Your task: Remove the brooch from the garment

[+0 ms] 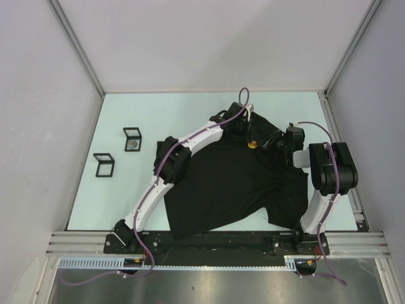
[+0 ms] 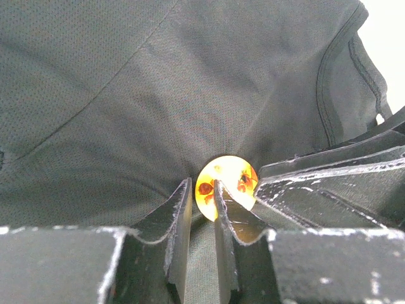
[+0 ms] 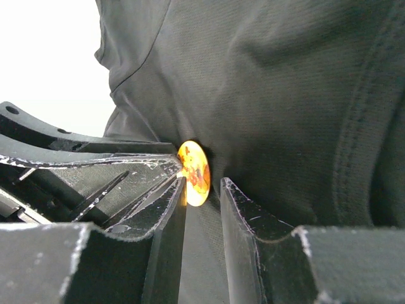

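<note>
The garment (image 1: pixel 228 183) is a black T-shirt spread on the table. The brooch (image 1: pixel 252 144), a small round yellow-orange disc, sits on it near the collar. My left gripper (image 1: pixel 248 134) reaches across to it. In the left wrist view its fingers (image 2: pixel 180 212) stand a narrow gap apart, with the left edge of the brooch (image 2: pixel 228 180) between their tips. My right gripper (image 1: pixel 271 142) comes from the right. Its fingers (image 3: pixel 235 206) are apart, with the brooch (image 3: pixel 195 172) edge-on between their tips, close to the left one.
Two small black open frame stands (image 1: pixel 131 139) (image 1: pixel 104 164) sit on the pale table at the left. The shirt's collar seam (image 2: pixel 326 95) curves just beyond the brooch. White walls enclose the table on three sides.
</note>
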Controlling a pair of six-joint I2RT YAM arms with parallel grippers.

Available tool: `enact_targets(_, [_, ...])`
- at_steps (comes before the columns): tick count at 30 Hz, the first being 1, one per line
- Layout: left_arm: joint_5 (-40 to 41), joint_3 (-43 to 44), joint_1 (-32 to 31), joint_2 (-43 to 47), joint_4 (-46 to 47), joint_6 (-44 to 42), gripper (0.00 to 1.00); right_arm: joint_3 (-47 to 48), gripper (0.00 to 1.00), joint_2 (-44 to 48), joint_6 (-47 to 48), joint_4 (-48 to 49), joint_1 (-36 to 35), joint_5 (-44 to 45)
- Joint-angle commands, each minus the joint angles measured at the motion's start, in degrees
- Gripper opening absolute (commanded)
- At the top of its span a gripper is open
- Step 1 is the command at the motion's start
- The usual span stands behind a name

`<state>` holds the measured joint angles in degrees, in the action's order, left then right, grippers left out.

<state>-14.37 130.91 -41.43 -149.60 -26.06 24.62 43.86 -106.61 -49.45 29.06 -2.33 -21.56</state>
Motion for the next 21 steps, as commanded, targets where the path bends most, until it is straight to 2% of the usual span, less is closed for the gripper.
enact_targets(1, [-1.8, -0.04, 0.03, 0.36, -0.65, 0.78, 0.24, 2.11, 0.32, -1.41, 0.23, 3.02, -0.92, -1.73])
enact_targets(4, [-1.8, 0.31, 0.03, 0.97, -1.44, -0.27, 0.24, 2.02, 0.31, -1.5, -0.21, 3.81, -1.01, -2.34])
enact_targets(10, [0.65, 1.54, -0.05, 4.13, -4.6, -5.19, 0.32, 2.02, 0.23, -1.41, -1.17, 5.04, -1.1, -3.4])
enact_targets(13, [2.67, 0.66, -0.49, 6.51, -5.31, -9.05, 0.41, 2.11, 0.18, -0.97, -1.52, 4.78, -0.84, -3.14])
enact_targets(17, [6.36, -1.1, -2.07, 8.88, -5.4, -15.98, 0.58, 2.11, 0.13, -0.88, -2.49, 4.17, -0.57, -2.78])
enact_targets(21, [10.4, -1.19, -4.36, 8.98, -6.01, -22.41, 0.64, 2.2, 0.1, -1.41, -3.81, 4.16, -0.4, -3.4])
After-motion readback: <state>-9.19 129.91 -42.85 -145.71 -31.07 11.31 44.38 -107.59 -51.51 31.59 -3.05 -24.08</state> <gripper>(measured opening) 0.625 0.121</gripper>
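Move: Just past the right fingertips lies the yellow brooch, roughly 2 cm ahead and 2 cm to the left, 1 cm or so lower. The left hand point stands about 3 cm ahead and 4 cm left of the right one; from the left hand the brooch is some 2 cm to the right, 1 cm back and 1 cm below. The garment's far sleeve end lies about 13 cm ahead of the right hand and 6 cm left, 3 cm below. Easing about 1 cm left onto the brooch, with a small rise, the right hand closes its fingers from partly open to nearly shut, pinching the disc by its edge. Meanwhile the left hand, first still beside it, opens wide and backs off up and to the left, about 2 cm each way, its wrist tilting some 10 degrees as its fingertip comes free. ##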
